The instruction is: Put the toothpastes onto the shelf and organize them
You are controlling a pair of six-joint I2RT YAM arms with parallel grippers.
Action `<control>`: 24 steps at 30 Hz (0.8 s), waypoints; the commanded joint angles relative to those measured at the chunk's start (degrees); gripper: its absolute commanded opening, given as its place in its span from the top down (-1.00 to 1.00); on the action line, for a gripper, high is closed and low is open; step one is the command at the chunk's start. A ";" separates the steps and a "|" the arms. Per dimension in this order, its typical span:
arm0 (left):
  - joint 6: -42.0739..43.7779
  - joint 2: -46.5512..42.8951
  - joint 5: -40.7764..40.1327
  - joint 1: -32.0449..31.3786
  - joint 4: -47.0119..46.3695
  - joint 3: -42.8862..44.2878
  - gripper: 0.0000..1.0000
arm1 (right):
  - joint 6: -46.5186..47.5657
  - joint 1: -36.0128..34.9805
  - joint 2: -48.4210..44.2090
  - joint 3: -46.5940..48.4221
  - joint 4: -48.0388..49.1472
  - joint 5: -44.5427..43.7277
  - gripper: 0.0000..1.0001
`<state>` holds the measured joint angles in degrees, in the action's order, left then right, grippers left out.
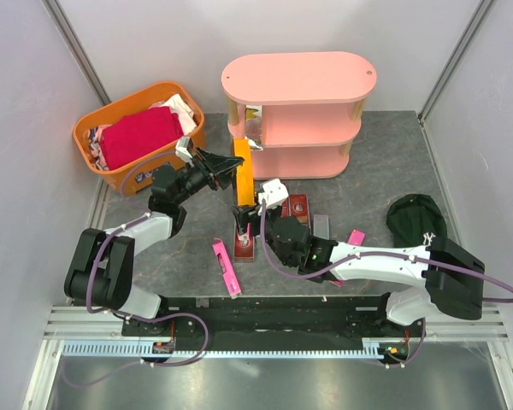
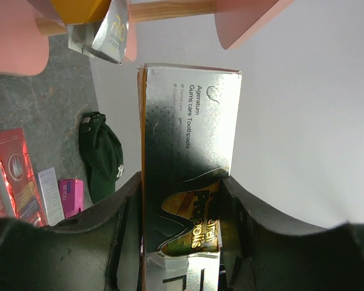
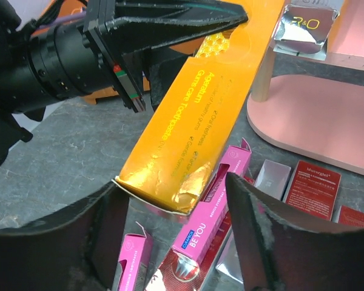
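A yellow-gold toothpaste carton [image 1: 244, 171] hangs tilted in front of the pink shelf [image 1: 295, 77], its top end toward the shelf's left post. My left gripper [image 1: 221, 167] is shut on its upper part [image 2: 188, 139], both fingers pressed on its sides. My right gripper [image 3: 176, 236] stands open around the carton's lower end [image 3: 182, 151], with a gap on each side. Under it lie a pink carton [image 3: 221, 212] and dark red cartons [image 3: 312, 188]. A silver carton [image 3: 303, 27] leans on the shelf's middle tier at the left post.
An orange basket [image 1: 103, 166] of cloths stands at the back left, close to the left arm. A dark green cap [image 1: 415, 218] lies at the right. One pink carton [image 1: 226, 266] lies alone near the front. More cartons [image 1: 297, 207] are scattered before the shelf.
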<state>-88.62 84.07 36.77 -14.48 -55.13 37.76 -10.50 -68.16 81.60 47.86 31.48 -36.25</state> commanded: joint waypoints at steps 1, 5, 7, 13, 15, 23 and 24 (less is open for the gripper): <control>-3.93 0.30 1.37 0.33 -6.39 -0.93 0.65 | -1.80 -0.39 0.49 2.24 3.32 -2.94 -0.28; -3.93 0.04 1.46 0.24 -6.65 -1.11 0.66 | -3.65 -0.39 0.23 2.07 3.32 -5.84 0.09; -3.75 -0.31 1.20 0.33 -6.48 -1.28 0.65 | -4.61 -0.39 0.05 1.98 3.32 -7.25 0.22; -1.74 -1.01 1.63 0.33 -5.08 -1.46 0.44 | -5.40 -0.31 -0.39 2.50 1.57 -7.52 0.41; 0.01 -1.45 1.81 0.33 -3.68 -1.11 0.02 | -5.49 -0.31 -0.65 2.94 0.86 -7.17 0.46; 10.03 -6.98 0.93 0.33 11.52 1.53 -0.79 | -11.19 2.94 -4.25 3.12 -3.89 0.89 0.71; 12.74 -7.51 0.76 0.42 13.45 2.31 -0.79 | -11.99 4.08 -4.87 2.51 -3.97 2.40 0.74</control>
<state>-85.19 80.79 36.75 -14.22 -49.95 36.71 -17.65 -66.67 80.82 48.47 26.89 -38.68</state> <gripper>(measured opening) 0.887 0.460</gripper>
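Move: My left hand holds the orange-and-silver toothpaste, its middle about 3 cm back and 2 cm below that hand. From my right hand that middle lies some 7 cm ahead, 1 cm left and 3 cm up, with its near end between my open fingertips. About 20 cm below the right hand, the pink toothpaste lies 6 cm ahead and 1 cm left, the grey one 6 cm ahead and 3 cm right. The toothpaste already shelved stands about 18 cm ahead of it and 1 cm right, near its height. I keep my right hand almost in place and close its fingers until they pinch the near end of the toothpaste. Only then do I spread my left fingers wide and let go, easing that hand back barely 1 cm, while my right starts off to the right and forward, about 1.5 cm, its fingertips tipping down some 5 degrees. ##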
